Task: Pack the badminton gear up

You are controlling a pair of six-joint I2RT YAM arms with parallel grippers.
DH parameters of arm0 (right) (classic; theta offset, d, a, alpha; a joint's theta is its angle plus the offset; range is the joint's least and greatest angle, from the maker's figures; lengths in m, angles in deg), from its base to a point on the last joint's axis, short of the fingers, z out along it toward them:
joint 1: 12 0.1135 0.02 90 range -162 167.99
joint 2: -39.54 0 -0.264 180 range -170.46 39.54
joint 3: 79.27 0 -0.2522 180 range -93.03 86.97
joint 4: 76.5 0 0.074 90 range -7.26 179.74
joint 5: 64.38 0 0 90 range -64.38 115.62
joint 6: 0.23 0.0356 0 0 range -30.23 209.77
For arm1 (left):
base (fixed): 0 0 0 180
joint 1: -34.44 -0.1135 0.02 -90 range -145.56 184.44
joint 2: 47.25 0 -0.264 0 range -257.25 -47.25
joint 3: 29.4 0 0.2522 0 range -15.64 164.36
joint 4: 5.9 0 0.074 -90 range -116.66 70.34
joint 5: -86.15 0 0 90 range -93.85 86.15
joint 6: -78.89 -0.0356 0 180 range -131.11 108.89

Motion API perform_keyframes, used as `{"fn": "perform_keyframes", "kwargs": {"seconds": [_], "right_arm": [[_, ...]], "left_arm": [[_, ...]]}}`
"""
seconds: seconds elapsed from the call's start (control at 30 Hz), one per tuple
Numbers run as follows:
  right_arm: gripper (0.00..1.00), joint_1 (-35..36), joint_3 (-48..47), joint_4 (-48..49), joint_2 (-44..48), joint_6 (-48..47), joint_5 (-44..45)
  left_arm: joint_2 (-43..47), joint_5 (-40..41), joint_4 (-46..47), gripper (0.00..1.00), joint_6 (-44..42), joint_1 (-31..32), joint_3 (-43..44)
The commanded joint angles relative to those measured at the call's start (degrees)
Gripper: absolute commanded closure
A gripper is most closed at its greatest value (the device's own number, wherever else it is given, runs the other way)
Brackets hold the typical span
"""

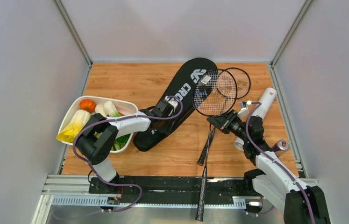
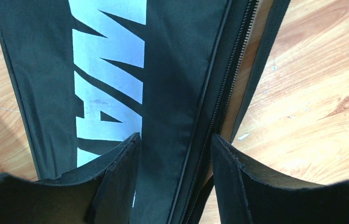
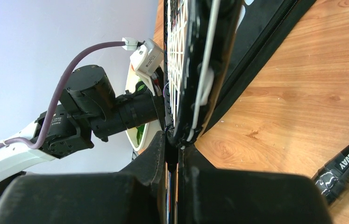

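The black CROSSWAY racket bag (image 1: 186, 88) lies slanted on the wooden table, its zip (image 2: 219, 102) partly undone. My left gripper (image 1: 170, 103) hovers low over the bag's narrow part, open, its jaws (image 2: 176, 137) straddling the zipped edge. My right gripper (image 1: 215, 120) is shut on a racket (image 1: 214, 93) at its throat (image 3: 172, 137). It holds the head (image 3: 181, 56) face-up over the bag's wide end. A second racket's head (image 1: 238, 81) lies behind, and its handle (image 3: 345, 163) rests on the table. The long white tube (image 1: 263, 102) lies at the right.
A white tray (image 1: 97, 98) of toy vegetables stands at the left, beside the left arm. A red can (image 1: 282, 145) stands at the right, near the right arm. Grey walls enclose the table on three sides. The held racket's handle (image 1: 201, 205) reaches over the near rail.
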Motion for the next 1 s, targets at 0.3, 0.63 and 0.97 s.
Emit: {"fn": "perform_keyframes", "kwargs": {"seconds": [0.3,0.63,0.97], "right_arm": [[1.00,-0.52,0.97,3.50,1.50,0.95,-0.92],[1.00,-0.56,2.18,3.76,1.05,0.57,-0.82],[1.00,-0.55,3.90,3.04,-0.96,0.19,-0.45]], "left_arm": [[-1.87,2.85,3.97,0.48,-0.95,2.13,-0.88],[0.31,1.58,2.47,1.00,0.50,2.13,0.99],[4.26,-2.71,-0.56,1.00,6.71,2.14,4.59]]}}
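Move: Just below the left fingers, about 1 cm down and 1 cm to their right, runs the zip edge of the black racket bag. The vegetable basket's middle is some 29 cm to the left hand's left, level with it. From the right hand, that stretch of zip lies about 21 cm left, 3 cm ahead and 16 cm down; the grip of the racket on the table lies about 8 cm back and 1 cm left, and the white tube about 20 cm right and 6 cm ahead. Sliding about 1 cm right over the bag's edge, the left hand then shuts its half-open fingers and pinches the zip edge, and at the last lifts about 1 cm, easing slightly back and right with it. The right hand keeps its grip on the first racket near the head and sinks about 3 cm, drawing back slightly. ##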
